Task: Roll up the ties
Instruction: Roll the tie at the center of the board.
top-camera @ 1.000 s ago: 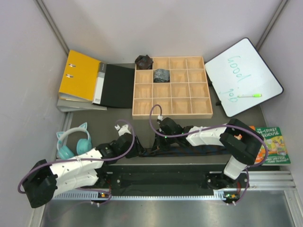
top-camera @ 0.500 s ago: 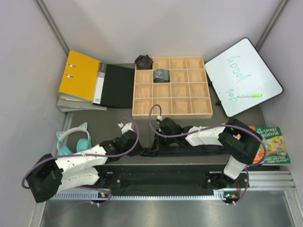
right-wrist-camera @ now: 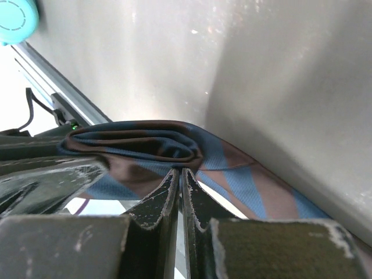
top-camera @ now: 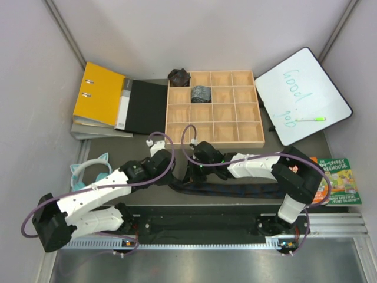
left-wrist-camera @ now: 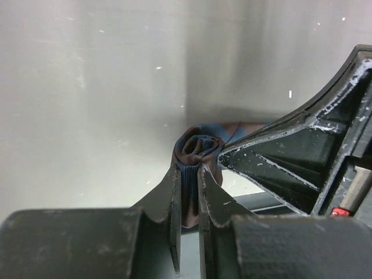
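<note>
A dark striped tie (top-camera: 235, 190) lies as a long strip along the table in front of the arm bases. Its left end is coiled (left-wrist-camera: 198, 147) and both grippers pinch it. My left gripper (left-wrist-camera: 187, 170) is shut on the coil's folds. My right gripper (right-wrist-camera: 179, 172) is shut on the blue-and-brown fabric (right-wrist-camera: 139, 146) just under the roll. In the top view the left gripper (top-camera: 175, 173) and right gripper (top-camera: 191, 171) meet tip to tip. A brownish-black rolled tie (top-camera: 179, 76) and a greyish rolled tie (top-camera: 201, 93) sit in the wooden tray (top-camera: 214, 143).
Just beyond the grippers stands the compartment tray. A yellow binder (top-camera: 97, 94) and black folder (top-camera: 147, 107) lie at the back left, teal headphones (top-camera: 88, 174) at the left. At the right are a whiteboard (top-camera: 300, 94) with a green marker (top-camera: 310, 118) and a book (top-camera: 337, 180).
My left gripper has shut on the tie's coiled end. Both grippers have moved away from the bases toward the tray, and the tie's strip now shows along the table.
</note>
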`<action>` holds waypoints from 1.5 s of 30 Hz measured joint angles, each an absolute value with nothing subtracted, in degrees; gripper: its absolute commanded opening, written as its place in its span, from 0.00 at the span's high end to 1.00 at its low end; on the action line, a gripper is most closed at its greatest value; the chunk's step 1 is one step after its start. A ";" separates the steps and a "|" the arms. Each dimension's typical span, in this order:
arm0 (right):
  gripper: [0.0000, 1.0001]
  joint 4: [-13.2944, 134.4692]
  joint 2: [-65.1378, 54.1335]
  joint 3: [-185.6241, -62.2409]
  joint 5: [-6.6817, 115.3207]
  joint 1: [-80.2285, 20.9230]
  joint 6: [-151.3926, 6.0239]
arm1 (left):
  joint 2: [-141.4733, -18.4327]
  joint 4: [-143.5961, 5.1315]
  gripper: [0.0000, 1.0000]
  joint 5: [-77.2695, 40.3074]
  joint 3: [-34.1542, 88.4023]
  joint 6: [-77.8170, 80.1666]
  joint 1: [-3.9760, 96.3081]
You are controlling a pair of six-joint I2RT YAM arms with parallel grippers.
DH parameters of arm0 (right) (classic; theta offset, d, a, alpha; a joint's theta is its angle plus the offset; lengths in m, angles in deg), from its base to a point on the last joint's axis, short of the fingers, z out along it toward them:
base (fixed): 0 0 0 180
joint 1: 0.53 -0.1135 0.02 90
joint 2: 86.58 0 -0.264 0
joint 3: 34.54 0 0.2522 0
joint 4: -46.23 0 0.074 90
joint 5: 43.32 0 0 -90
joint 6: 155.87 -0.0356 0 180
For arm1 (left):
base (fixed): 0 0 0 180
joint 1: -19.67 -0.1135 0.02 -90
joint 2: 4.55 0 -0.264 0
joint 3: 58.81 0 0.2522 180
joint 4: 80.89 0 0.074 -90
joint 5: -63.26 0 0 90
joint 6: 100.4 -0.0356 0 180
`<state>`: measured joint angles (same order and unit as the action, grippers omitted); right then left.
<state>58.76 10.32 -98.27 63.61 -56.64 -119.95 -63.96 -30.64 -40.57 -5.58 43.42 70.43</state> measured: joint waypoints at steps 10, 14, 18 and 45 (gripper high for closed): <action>0.94 58.84 12.09 -99.45 64.90 -56.67 -120.13 | -66.35 -24.52 1.00 -42.69 -1.84 42.08 70.49; 0.94 58.63 12.90 -99.45 65.55 -56.67 -120.61 | -68.34 -23.45 1.00 -43.12 -0.77 42.11 71.24; 0.94 57.60 13.84 -99.45 66.23 -56.67 -121.40 | -70.22 -22.84 1.00 -44.15 0.73 42.19 72.48; 0.93 53.66 14.43 -95.19 68.20 -54.94 -122.97 | -85.84 -26.09 1.00 -47.21 6.70 46.72 82.08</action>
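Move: The left fingers already pinch the tie's rolled end, its middle barely 1 cm ahead, right and below. The start of the tie's flat run, where it is being taken, lies about 4 cm right, 1 cm back and 6 cm below. The tray's middle is some 27 cm ahead and 14 cm right, about 5 cm lower. From the right hand, the rolled end is about 2 cm left, 1 cm back and 1 cm below. Keeping its pinch on the rolled end, with the right hand's closed tips still against the tie beside it, the left hand rises a touch to the left, then swings about 6 cm right and sinks some 3 cm towards the flat run, its left side tipping up some 15 degrees. The right hand edges left while lowering, then slips back right, ending 2.5 cm lower. ##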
